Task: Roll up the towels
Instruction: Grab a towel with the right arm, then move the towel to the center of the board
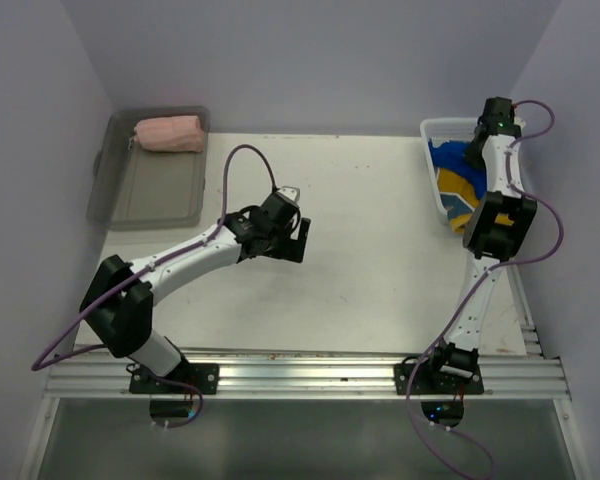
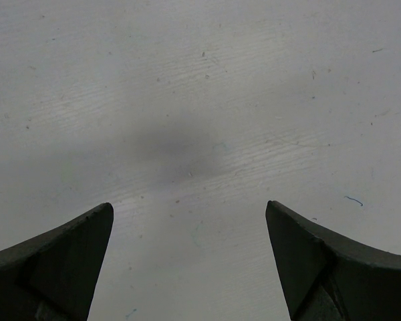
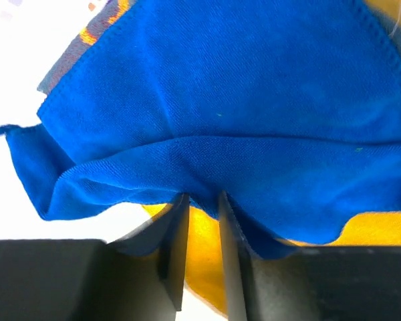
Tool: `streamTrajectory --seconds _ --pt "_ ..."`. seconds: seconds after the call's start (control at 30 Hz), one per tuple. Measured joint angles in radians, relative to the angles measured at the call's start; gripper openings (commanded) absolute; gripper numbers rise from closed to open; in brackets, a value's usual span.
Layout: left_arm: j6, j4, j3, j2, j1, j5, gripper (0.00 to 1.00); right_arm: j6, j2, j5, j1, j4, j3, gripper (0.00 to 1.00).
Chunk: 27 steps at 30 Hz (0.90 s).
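Observation:
A blue towel [image 3: 240, 87] lies crumpled over a yellow towel [image 3: 200, 247] in the white basket [image 1: 435, 128] at the far right. My right gripper [image 3: 202, 199] reaches down into that basket. Its jaws stand close together, with their tips pinched into a fold at the blue towel's near edge. From above, the blue towel [image 1: 448, 160] and yellow towel [image 1: 458, 190] show beside the right gripper [image 1: 477, 152]. A pink towel [image 1: 170, 133] lies rolled in the grey tray [image 1: 150, 195] at the far left. My left gripper [image 1: 298, 238] hangs open over bare table [image 2: 189, 214].
The grey tray sits against the left wall and the basket against the right wall. The right arm's elbow [image 1: 498, 225] overhangs the basket's near end. An aluminium rail [image 1: 300, 375] runs along the table's near edge.

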Motion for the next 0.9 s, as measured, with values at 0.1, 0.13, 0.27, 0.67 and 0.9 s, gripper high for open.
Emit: streamTrajectory --seconds 0.1,0.13,0.27,0.67,0.9 --pt "0.006 -0.003 0.007 0.005 0.0 -0.002 1.0 0.005 -0.001 -0.019 -0.006 0.006 0.002 0.0" --pt "0.007 -0.003 0.011 0.008 0.0 -0.002 1.0 0.006 -0.005 -0.024 -0.009 0.012 -0.004 0.0" --pt "0.014 -0.003 0.021 0.016 0.0 -0.003 1.0 0.008 -0.081 -0.051 -0.014 0.056 -0.121 0.0" --pt "0.005 -0.029 0.078 -0.001 0.0 -0.012 1.0 0.034 -0.775 -0.099 0.021 0.218 -0.467 0.0" --pt "-0.016 -0.032 0.086 -0.064 0.019 0.0 0.99 -0.026 -1.143 -0.085 0.401 0.334 -0.574 0.0"
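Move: The right hand is at the blue towel's near-left edge in the white basket, fingers partly closed around a fold. The towel's middle lies about 3 cm to its right, 2 cm back and 2 cm lower. The yellow towel's middle is about 12 cm back, 1 cm right and 4 cm below; the basket's middle about 5 cm back, 1 cm right and 5 cm down. From the left hand the blue towel is roughly 25 cm ahead, 50 cm right and 2 cm lower. The right fingers finish closing on the fold of the blue towel and keep it pinched. The right hand then draws it up out of the basket, slowly at first, then fast, rising some 40 cm while swinging back and left by about 20 cm each; the wrist tips up about 50 degrees and turns counter-clockwise until the fingers point level forward. The empty left hand, still wide open, rises about 5 cm over the bare table. ##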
